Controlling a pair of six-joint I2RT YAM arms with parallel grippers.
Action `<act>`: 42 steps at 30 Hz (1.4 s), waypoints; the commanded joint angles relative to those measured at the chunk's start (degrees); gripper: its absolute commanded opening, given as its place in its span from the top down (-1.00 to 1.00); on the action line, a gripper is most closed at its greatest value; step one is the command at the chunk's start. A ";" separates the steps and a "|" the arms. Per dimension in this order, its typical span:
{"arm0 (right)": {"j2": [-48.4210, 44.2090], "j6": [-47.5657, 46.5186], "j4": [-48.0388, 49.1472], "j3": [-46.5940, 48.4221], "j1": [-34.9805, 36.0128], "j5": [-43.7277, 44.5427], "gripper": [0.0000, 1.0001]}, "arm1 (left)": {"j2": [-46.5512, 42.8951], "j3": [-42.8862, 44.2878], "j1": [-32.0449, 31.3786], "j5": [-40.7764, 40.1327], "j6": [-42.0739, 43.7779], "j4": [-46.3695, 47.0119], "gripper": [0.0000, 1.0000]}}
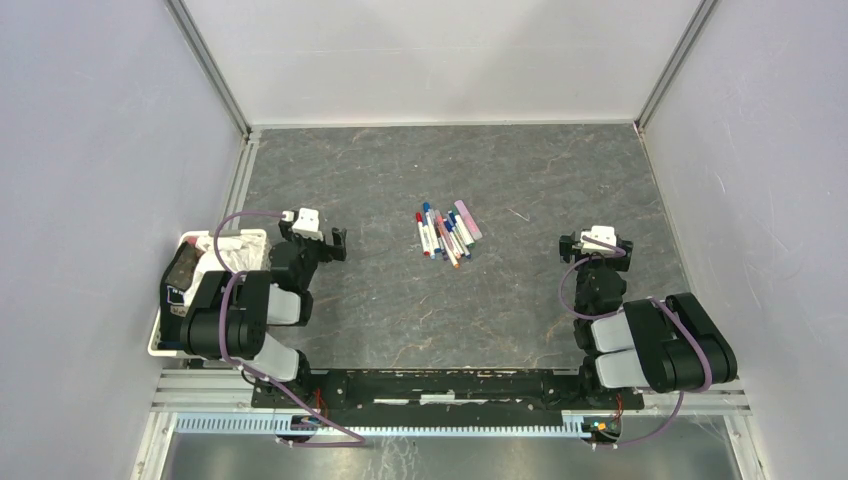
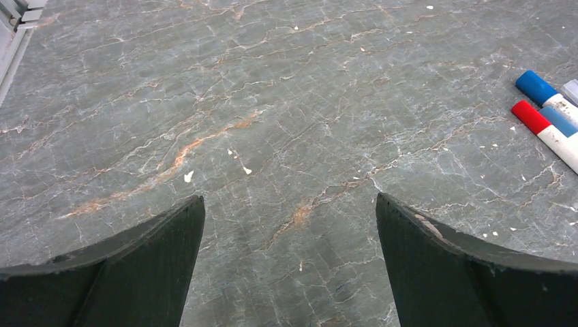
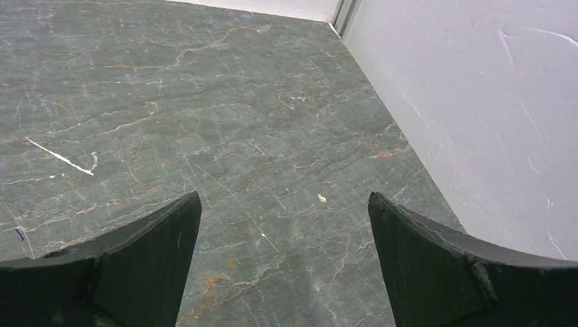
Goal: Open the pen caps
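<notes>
Several pens (image 1: 447, 230) lie bunched in the middle of the grey table, white barrels with red, blue and pink caps still on them. The left wrist view catches two of them at its right edge: a blue pen cap (image 2: 536, 87) and a red pen cap (image 2: 530, 116). My left gripper (image 1: 312, 240) stands open to the left of the bunch, well apart from it, nothing between its fingers (image 2: 153, 266). My right gripper (image 1: 597, 245) is open too, off to the right of the pens, and its fingers (image 3: 436, 259) frame only bare table.
A white tray (image 1: 252, 237) with a brown object and white cloth sits at the left edge beside the left arm. White walls enclose the table; the right wall (image 3: 477, 102) is close to the right gripper. A metal rail (image 1: 440, 385) runs along the near edge.
</notes>
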 commanded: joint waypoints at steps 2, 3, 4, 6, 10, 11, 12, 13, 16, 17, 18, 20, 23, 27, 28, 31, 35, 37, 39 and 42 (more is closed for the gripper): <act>-0.65 1.14 1.09 -6.01 -0.67 -1.02 -0.96 | 0.12 1.03 0.25 -0.38 -2.97 1.07 -1.00; -0.73 1.42 0.78 -5.88 -0.95 -1.24 -0.96 | 0.28 1.17 0.25 -0.28 -2.95 0.90 -1.00; -0.86 1.63 0.89 -5.92 -1.15 -1.16 -0.96 | 0.40 1.45 0.25 -0.03 -2.96 0.77 -1.00; -2.90 2.74 -1.49 -5.27 -1.16 2.10 -0.96 | 0.00 0.89 0.25 -0.16 -3.27 1.59 -1.00; -10.92 4.08 -23.78 4.07 -1.13 3.51 -0.96 | -5.89 10.92 4.12 1.06 -4.75 -19.26 -1.00; -12.74 6.01 -29.07 6.08 -1.16 4.00 -0.96 | -6.53 14.66 4.35 1.54 -4.65 -26.99 -1.00; -14.52 7.07 -33.45 8.73 -1.03 3.68 -0.96 | -6.86 18.46 4.38 1.71 -3.62 -33.19 -1.00; -15.93 7.73 -36.10 10.06 -1.11 2.63 -0.96 | -7.18 21.51 4.46 1.63 -2.71 -38.33 -1.00; -18.56 21.01 -42.97 14.20 -1.30 5.38 -0.96 | -9.09 28.98 5.24 1.39 -2.29 -50.50 -1.00; -18.54 27.62 -49.40 17.49 -1.71 9.48 -0.96 | -9.36 31.76 5.38 0.67 -2.55 -54.73 -1.00; -17.85 32.31 -57.79 20.91 -3.10 11.16 -0.96 | -9.27 34.98 5.55 0.24 -2.59 -59.08 -1.00; -14.84 31.74 -63.39 26.85 -4.68 5.06 -0.96 | -8.53 41.07 6.59 1.14 -2.43 -67.19 -1.00; -8.63 28.59 -66.12 34.20 -3.88 -7.06 -0.96 | -7.13 48.15 8.27 3.93 -2.88 -76.78 -1.00; 2.95 25.62 -74.37 46.80 3.67 -7.47 -0.96 | -5.80 52.65 9.75 6.56 -2.07 -84.07 -1.00; 5.72 24.18 -74.75 48.66 5.28 -8.96 -0.96 | -5.73 52.99 9.94 6.97 -1.92 -85.24 -1.00; 12.58 21.81 -74.91 53.87 9.56 -14.54 -0.96 | -5.79 53.47 10.00 7.70 -0.90 -88.53 -1.00; 21.22 20.78 -77.11 61.05 13.93 -18.50 -0.71 | -7.21 53.63 10.07 7.84 1.38 -93.02 -1.00; 23.85 20.59 -77.06 62.86 15.31 -19.71 -0.48 | -8.64 52.97 10.02 8.09 2.54 -94.77 -1.00; 25.62 20.45 -76.61 63.77 16.60 -20.88 -0.33 | -10.21 52.22 10.03 8.75 3.87 -96.01 -1.00; 27.68 20.14 -76.53 64.86 17.88 -21.26 -0.23 | -12.63 51.33 10.05 9.78 4.98 -97.73 -1.00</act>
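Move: From the right hand the pink marker, at the right edge of the pen pile, lies about 27 cm to the left, 12 cm ahead and 10 cm below. The middle of the pen pile is some 33 cm left and 9 cm ahead, the red-capped pen at its far side about 39 cm left and 9 cm ahead. From the left hand the pink marker lies some 34 cm to the right, 10 cm ahead and 7 cm below. The right hand swings about 23 cm left and 12 cm forward to the pink marker's side of the pile, first arching up some 5 cm, then sinking past its starting height while the fingers tip down about 40 degrees, turn counter-clockwise and narrow to about two thirds open. The left hand climbs about 13 cm while reaching forward, then draws back and sinks partway, ending higher and slightly farther left, with its open fingers tipped some 35 degrees down. ##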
